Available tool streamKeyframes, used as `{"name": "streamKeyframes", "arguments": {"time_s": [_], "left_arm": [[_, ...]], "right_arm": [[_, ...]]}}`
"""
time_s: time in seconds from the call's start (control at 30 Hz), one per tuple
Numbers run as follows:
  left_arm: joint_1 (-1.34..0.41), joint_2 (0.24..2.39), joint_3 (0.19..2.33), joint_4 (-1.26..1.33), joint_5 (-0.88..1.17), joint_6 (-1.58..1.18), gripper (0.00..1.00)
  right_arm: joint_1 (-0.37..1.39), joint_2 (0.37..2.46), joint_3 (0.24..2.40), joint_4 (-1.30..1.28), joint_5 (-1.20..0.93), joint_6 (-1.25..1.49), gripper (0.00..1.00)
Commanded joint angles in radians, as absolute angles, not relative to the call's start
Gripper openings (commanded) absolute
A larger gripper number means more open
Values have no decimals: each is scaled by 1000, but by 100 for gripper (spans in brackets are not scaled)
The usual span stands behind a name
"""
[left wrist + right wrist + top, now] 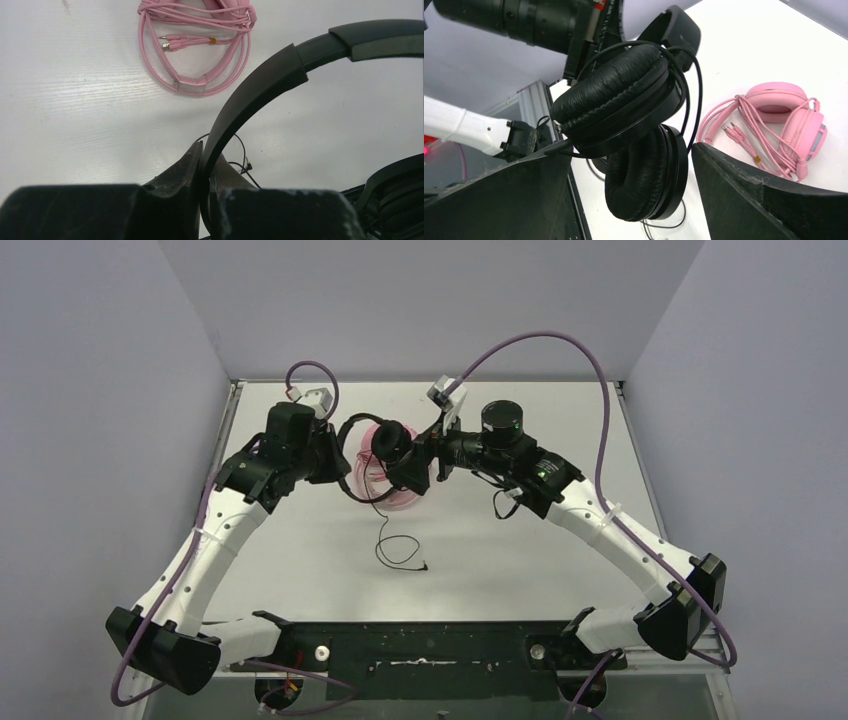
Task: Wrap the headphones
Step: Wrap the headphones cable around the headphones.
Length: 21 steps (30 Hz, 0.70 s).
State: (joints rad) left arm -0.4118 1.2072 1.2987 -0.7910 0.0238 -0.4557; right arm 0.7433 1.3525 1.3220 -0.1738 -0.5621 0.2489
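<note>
The black headphones (390, 445) hang above the table, and my left gripper (207, 155) is shut on their headband (260, 90). Their two padded ear cups (624, 100) dangle between the fingers of my right gripper (631, 150), which is open around them without clamping. A thin black cable (694, 90) loops over the cups, then trails down to the table (395, 550), ending in a plug (425, 567). The pink headphones (784, 115) lie on the table beneath, their pink cable (200, 50) bundled in loops beside them.
The white table (520, 550) has a raised rim at the back and sides. Both arms meet over its far middle, the left gripper (335, 455) facing the right gripper (415, 465). A black mounting bar (430, 645) runs along the near edge.
</note>
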Motion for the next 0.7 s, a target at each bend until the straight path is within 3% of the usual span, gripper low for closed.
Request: {"name": "streamKeyframes", "arguments": {"time_s": [0.0, 0.1, 0.23, 0.4, 0.67], "left_arm": [[-422, 1192, 1353, -762, 8, -463, 0], [-423, 1187, 1351, -763, 20, -449, 0], [-424, 1157, 1318, -723, 138, -392, 0], [-423, 1096, 1253, -654, 230, -350, 0], [-416, 1105, 1258, -652, 221, -457, 0]], "right_arm": [[725, 1348, 1349, -79, -480, 302, 88], [702, 1346, 1326, -42, -481, 352, 67], [641, 1334, 1297, -9, -514, 405, 58], [595, 1376, 1308, 36, -699, 469, 32], [596, 1414, 1258, 90, -871, 630, 21]]}}
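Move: The black headphones' front ear cup, with the cable strands around it, stands about 4 cm ahead and 3 cm left of the right hand, roughly level with it. The rear ear cup is some 3 cm back and 2 cm left. The pink headphones lie on the table around 28 cm below, 2 cm ahead and 5 cm left. From the left hand, gripping the headband, the front cup is about 6 cm ahead, 9 cm right and 7 cm higher. The cable by the black ear cups gets gathered in: the right hand, wide open around it, sweeps forward about 4 cm and somewhat right, then eases back some 2 cm, its fingers closing nearly shut on the strands between the cups while the wrist tips down and rolls, some 15 degrees in all. The left hand keeps its pinch on the headband and late on draws back about 1.5 cm. ##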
